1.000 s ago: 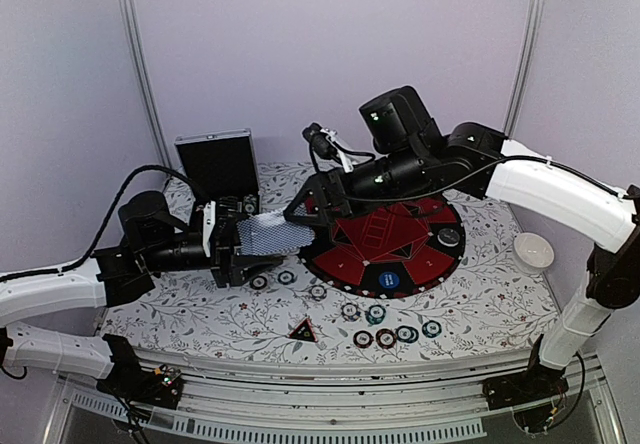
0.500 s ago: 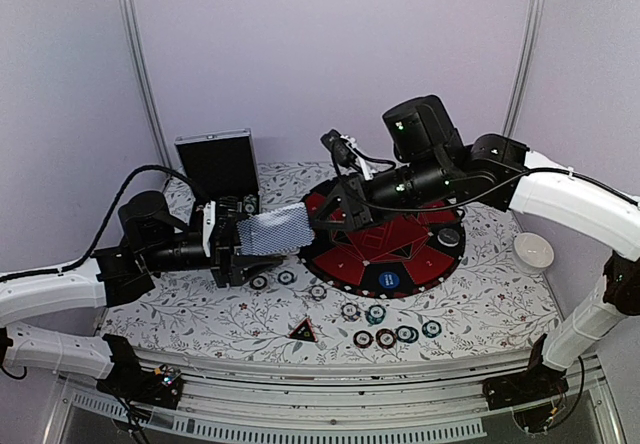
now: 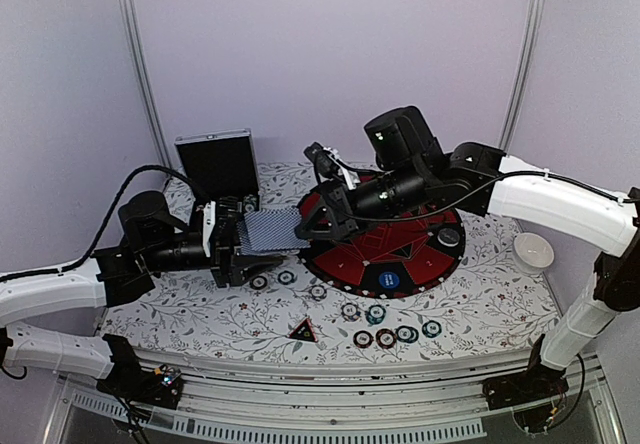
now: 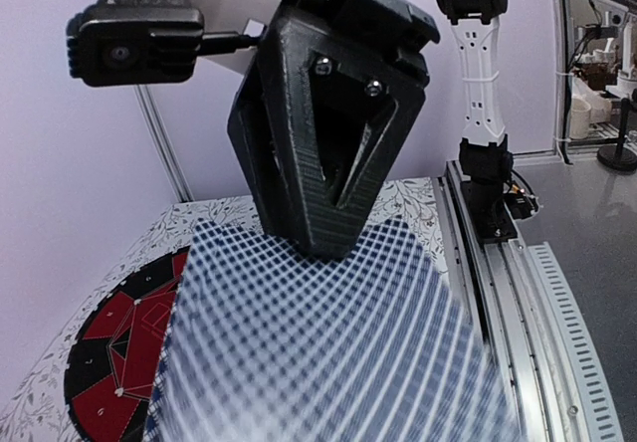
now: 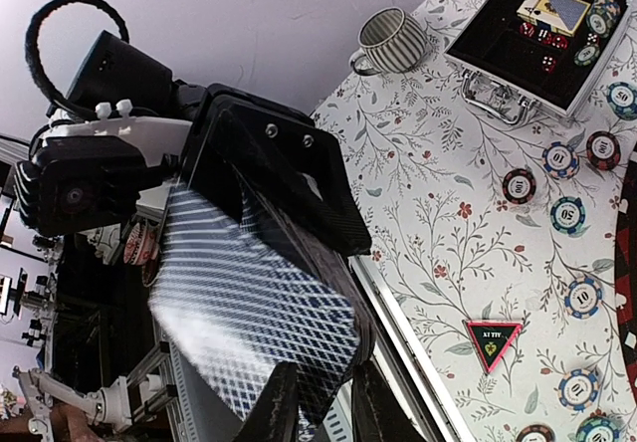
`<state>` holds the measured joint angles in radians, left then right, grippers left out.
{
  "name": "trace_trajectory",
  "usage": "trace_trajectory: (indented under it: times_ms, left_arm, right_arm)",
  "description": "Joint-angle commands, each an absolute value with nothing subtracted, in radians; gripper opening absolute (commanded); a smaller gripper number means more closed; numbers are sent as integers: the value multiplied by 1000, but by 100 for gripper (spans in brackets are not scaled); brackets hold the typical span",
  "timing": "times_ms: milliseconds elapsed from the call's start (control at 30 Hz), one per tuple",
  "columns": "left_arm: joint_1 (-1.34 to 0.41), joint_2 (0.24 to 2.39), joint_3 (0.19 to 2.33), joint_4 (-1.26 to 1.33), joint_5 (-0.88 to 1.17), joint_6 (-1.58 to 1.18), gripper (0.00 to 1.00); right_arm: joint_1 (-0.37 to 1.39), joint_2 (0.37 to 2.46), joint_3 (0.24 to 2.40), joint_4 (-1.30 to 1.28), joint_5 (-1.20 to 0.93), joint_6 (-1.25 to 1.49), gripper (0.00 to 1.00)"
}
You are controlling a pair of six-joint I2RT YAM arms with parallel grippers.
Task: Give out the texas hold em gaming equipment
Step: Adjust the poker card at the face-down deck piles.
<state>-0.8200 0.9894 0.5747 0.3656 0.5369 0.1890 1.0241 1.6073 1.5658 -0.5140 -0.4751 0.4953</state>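
My left gripper [image 3: 235, 236] is shut on a stack of grey-blue checked playing cards [image 3: 270, 230] held above the table's left half; the cards [image 4: 328, 342] hide its fingers in the left wrist view. My right gripper [image 3: 303, 226] has reached over from the mat and is partly open at the cards' far edge [image 5: 249, 313], which runs between its jaws [image 5: 328, 402]. Striped poker chips [image 3: 386, 337] lie in a row near the front, with more [image 3: 286, 277] under the cards. A red-black triangle [image 3: 303, 331] lies at the front, and a blue button [image 3: 389, 281] sits on the mat.
The round red-and-black mat [image 3: 345, 264] lies mid-table under the right arm. A silver-edged black case [image 3: 217, 164] stands open at the back left, with a striped cup [image 5: 390, 39] beside it. A white bowl [image 3: 533, 251] sits at the right edge.
The right gripper swung away to the right, then came back left and narrowed its jaws at the cards' edge. The left arm has stayed put with the cards.
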Motion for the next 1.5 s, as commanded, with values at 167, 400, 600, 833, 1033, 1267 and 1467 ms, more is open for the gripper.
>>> trace_trajectory:
  times_ms: [167, 400, 600, 833, 1033, 1267, 1467]
  left_arm:
    - [-816, 979, 571, 392, 541, 191, 55]
    - [-816, 984, 572, 392, 543, 188, 55]
    - [-816, 981, 571, 400, 544, 180, 55]
    - [-815, 983, 568, 413, 541, 159, 56]
    - [-809, 984, 566, 427, 540, 132, 55]
    - [-795, 991, 564, 457, 569, 85, 56]
    - [-792, 1015, 567, 482, 622, 37, 56]
  right_arm:
    - [1018, 1637, 1625, -476, -502, 482, 25]
    - [1019, 1661, 1634, -486, -476, 490, 39]
    - [1019, 1679, 1663, -542, -407, 489, 45]
    - [1019, 1648, 1666, -552, -404, 489, 63]
    - [1018, 1644, 1667, -605, -362, 492, 73]
    - [1017, 1609, 1678, -647, -303, 491, 74]
    - [1015, 1649, 1726, -647, -338, 482, 74]
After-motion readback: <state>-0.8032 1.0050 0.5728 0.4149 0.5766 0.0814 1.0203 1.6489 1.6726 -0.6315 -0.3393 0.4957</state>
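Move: Between the two hands, the patterned card deck lies in the left hand's grip, its middle roughly 2 cm to that hand's right, level fore and aft, and 1 cm above. From the right hand, the middle of the deck is about 4 cm to the left and 1 cm lower, level fore and aft. Down on the table, some 26 cm below the right hand, the triangular marker lies about 4 cm left and 3 cm back, and the nearest chip about 5 cm ahead and 1 cm left. Easing its pinch on the deck's free end, the right hand first nudges about 1 cm left towards the deck, then opens its fingers from nearly shut to about three-quarters wide while drifting some 2.5 cm forward and finally 1.5 cm back to the right, staying close around that end. The left hand keeps its grip almost in place, rolling about 5 degrees late on. ##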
